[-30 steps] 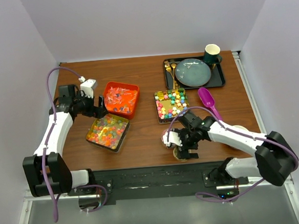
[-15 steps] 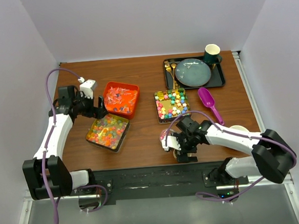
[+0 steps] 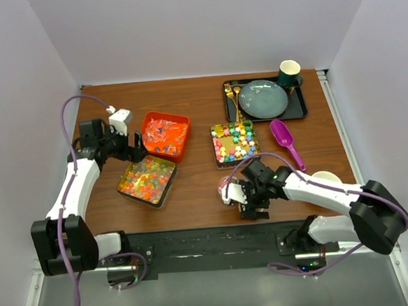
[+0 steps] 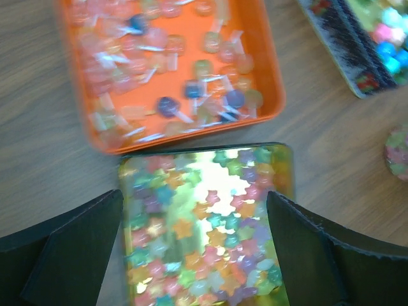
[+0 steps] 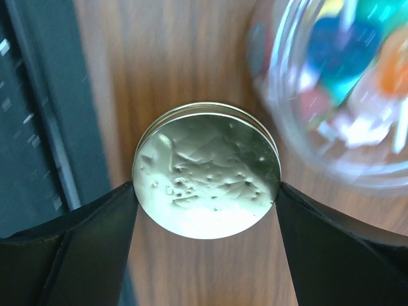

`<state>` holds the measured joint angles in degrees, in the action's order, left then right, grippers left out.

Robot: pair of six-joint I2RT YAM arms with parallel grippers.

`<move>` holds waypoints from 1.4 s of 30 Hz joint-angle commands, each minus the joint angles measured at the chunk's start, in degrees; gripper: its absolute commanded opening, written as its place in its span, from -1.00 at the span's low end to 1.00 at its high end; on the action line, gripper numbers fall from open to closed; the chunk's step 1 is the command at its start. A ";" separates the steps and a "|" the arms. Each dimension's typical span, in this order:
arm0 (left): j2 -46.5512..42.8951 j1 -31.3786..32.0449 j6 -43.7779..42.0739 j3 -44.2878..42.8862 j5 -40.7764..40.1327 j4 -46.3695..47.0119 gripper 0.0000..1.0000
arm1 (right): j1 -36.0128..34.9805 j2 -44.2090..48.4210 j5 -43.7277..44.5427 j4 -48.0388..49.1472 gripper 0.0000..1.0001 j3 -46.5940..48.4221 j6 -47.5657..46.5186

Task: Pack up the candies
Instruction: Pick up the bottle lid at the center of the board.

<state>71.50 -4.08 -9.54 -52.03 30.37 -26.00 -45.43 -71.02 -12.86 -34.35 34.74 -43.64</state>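
Observation:
The candies lie in two open tins: pastel stars in a gold tin (image 3: 148,180) (image 4: 204,229) and brighter ones in a second tin (image 3: 235,142) (image 4: 363,44). A small clear jar (image 3: 227,190) (image 5: 338,83) holds a few more. My left gripper (image 3: 135,145) (image 4: 194,204) hangs open over the gold tin's far end, touching nothing. Near the table's front edge, a round metal lid (image 5: 207,171) lies flat. My right gripper (image 3: 248,204) (image 5: 205,191) is down over it, with a fingertip against each side of its rim. The jar stands just beside this gripper.
An orange tray (image 3: 166,135) (image 4: 172,70) of wrapped sweets sits behind the gold tin. A purple scoop (image 3: 284,139) lies right of the second tin. At the back right is a dark tray (image 3: 300,108) with a plate and a cup (image 3: 289,72).
My right gripper is still down at the lid near the front edge and its jaws have closed in to the lid's rim. The left arm has barely shifted.

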 commanded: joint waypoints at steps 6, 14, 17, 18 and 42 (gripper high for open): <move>-9.19 29.97 2.15 14.23 5.52 24.74 1.00 | -0.01 13.53 2.74 -20.66 0.52 9.64 5.49; -4.10 51.07 11.03 26.18 -9.96 51.72 0.99 | 4.20 14.69 8.82 -22.08 0.54 19.39 10.66; -0.85 54.33 9.99 31.89 -16.46 64.82 0.97 | 7.89 11.53 5.49 -21.90 0.54 23.96 13.13; 1.33 54.87 9.46 33.21 -19.01 67.98 0.98 | 9.12 10.22 4.96 -21.90 0.54 24.84 13.49; 50.81 60.41 -0.22 27.69 -17.77 118.88 1.00 | 7.99 -2.54 -3.31 -20.41 0.56 29.34 5.05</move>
<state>113.21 55.33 -7.55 -22.61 19.00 77.93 -36.60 -74.26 -14.70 -55.33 64.86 -34.46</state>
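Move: The bottle lid is already pinched in the right fingers, near table height; the open bottle it belongs to stands about 7 cm ahead of that hand and 6 cm to its left. The star-candy box lies roughly 22 cm ahead and 3 cm left of the right hand. From the left hand the bottle is some 33 cm to the right, 12 cm back and 12 cm below; the jelly-candy box sits about 7 cm back, 4 cm right and 12 cm below. The lid, kept pinched in the right hand, goes up some 15 cm, then also about 6 cm forward, sinking a little and easing left at the end, above and to the right of the bottle. Meanwhile the left hand, wide open, swings fast right and back, turning clockwise, then drops low and creeps on rightward until its fingers straddle the bottle's near side. ##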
